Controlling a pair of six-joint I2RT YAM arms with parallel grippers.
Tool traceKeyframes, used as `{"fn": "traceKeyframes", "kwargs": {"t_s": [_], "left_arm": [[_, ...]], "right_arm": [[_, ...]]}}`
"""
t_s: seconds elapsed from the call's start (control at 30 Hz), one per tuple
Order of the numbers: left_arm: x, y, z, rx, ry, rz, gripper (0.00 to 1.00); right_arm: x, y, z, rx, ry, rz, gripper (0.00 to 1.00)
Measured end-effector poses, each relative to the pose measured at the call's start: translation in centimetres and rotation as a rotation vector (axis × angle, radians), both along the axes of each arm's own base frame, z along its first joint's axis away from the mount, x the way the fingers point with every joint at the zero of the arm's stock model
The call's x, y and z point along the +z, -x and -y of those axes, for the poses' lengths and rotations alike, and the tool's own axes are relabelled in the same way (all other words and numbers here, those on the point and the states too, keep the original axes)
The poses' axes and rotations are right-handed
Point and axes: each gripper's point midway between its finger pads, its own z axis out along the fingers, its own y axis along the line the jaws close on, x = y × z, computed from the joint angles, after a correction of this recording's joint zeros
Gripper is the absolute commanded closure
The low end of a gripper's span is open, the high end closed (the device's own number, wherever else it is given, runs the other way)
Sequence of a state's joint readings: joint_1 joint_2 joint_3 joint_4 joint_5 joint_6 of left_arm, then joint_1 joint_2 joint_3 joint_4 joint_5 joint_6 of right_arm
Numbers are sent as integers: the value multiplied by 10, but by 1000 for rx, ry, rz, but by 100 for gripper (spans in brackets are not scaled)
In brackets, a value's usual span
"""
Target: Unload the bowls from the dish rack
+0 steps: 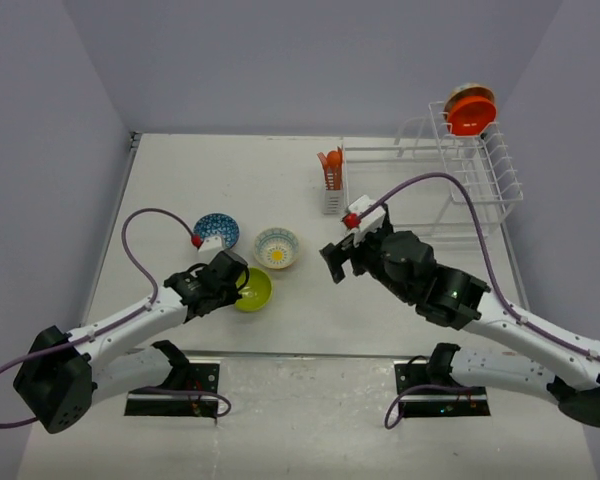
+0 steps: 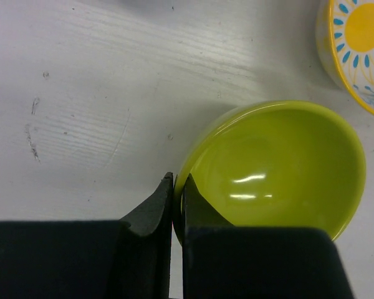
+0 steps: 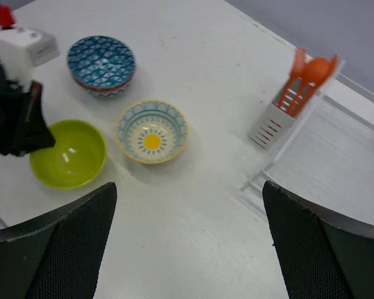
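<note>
My left gripper is shut on the near rim of the lime-green bowl, one finger inside and one outside. This bowl sits low on the table. Beside it stand a cream bowl with a yellow centre and a blue-patterned bowl. An orange bowl stands on edge in the raised slots of the white dish rack at the far right. My right gripper hovers open and empty over the table between the bowls and the rack.
A small white caddy with orange utensils hangs on the rack's left end. The rack's flat frame lies to the right of my right gripper. Grey walls close in the table on three sides.
</note>
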State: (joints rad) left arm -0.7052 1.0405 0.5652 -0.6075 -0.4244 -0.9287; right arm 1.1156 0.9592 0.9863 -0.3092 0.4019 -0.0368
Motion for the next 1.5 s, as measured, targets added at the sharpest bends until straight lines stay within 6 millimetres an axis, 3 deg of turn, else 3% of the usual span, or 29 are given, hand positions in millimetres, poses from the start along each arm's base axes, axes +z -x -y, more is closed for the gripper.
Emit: {"fn": "traceKeyframes", "kwargs": {"t_s": [0.1,0.13,0.17,0.2,0.23,0.27,0.3,0.33,0.47,0.6,0.7,0.77,0.83,1.0,1.13,1.3,1.5], "left_arm": [[-7,-3,4,9,20,2,100],[-9,-2,4,13,26,-1,96],[-11,-3,5,17,35,0,87],[-11,-3,6,20,40,1,73],[-10,-3,6,24,44,3,41],[-10,-3,6,22,45,3,29],[-9,-3,7,26,50,5,4],[-7,-3,6,26,54,11,0],[21,-4,9,29,109,69,0],[88,-17,15,9,182,209,0],[146,-29,10,-4,190,347,0],[179,-36,-1,1,142,429,0],[192,-38,-10,13,101,462,0],[194,-37,-33,28,-25,485,0],[182,-32,-38,4,-64,469,0],[186,-28,-42,-4,-55,494,0],[197,-22,-47,-5,-18,543,0]], "right_arm": [[0,-24,35,-141,-105,-47,1],[-1,-31,47,-187,-136,-60,1],[-1,-36,58,-229,-169,-73,1],[1,-40,66,-259,-198,-81,1],[4,-43,71,-283,-230,-89,1],[7,-45,76,-301,-258,-93,1],[9,-46,79,-316,-282,-98,1],[10,-49,83,-334,-301,-104,1],[21,-66,104,-416,-387,-138,1],[58,-104,149,-562,-556,-153,1],[95,-143,198,-702,-799,-143,1],[103,-162,214,-741,-951,-145,3],[105,-182,225,-763,-1081,-150,4],[73,-233,248,-830,-1293,-209,16],[40,-253,259,-897,-1385,-232,20],[51,-262,274,-893,-1449,-148,24],[50,-272,290,-913,-1471,-110,26]]}}
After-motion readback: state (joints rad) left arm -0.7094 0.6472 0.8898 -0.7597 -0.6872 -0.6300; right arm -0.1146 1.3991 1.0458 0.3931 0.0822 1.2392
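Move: The left gripper pinches the green bowl by its left rim, the bowl's middle about 5 cm to the right and 2 cm below. From that hand the blue bowl is some 15 cm ahead and 3 cm left, the yellow-flower bowl 11 cm ahead and 11 cm right. The open, empty right gripper has the orange bowl, upright in the rack, about 33 cm ahead and 29 cm right at nearly its own height, the tan bowl 3 cm beyond it, and the cutlery basket 21 cm ahead, 1 cm right and 21 cm below. Lower the left gripper about 1 cm, open it wide to let go of the green bowl's rim, then lift it clear by some 20 cm, tipping the fingers up and easing left. Meanwhile swing the right gripper right and forward towards the orange bowl, a little higher, rolling and turning clockwise until the fingers point level into the rack, jaws narrowing slightly but still empty. ##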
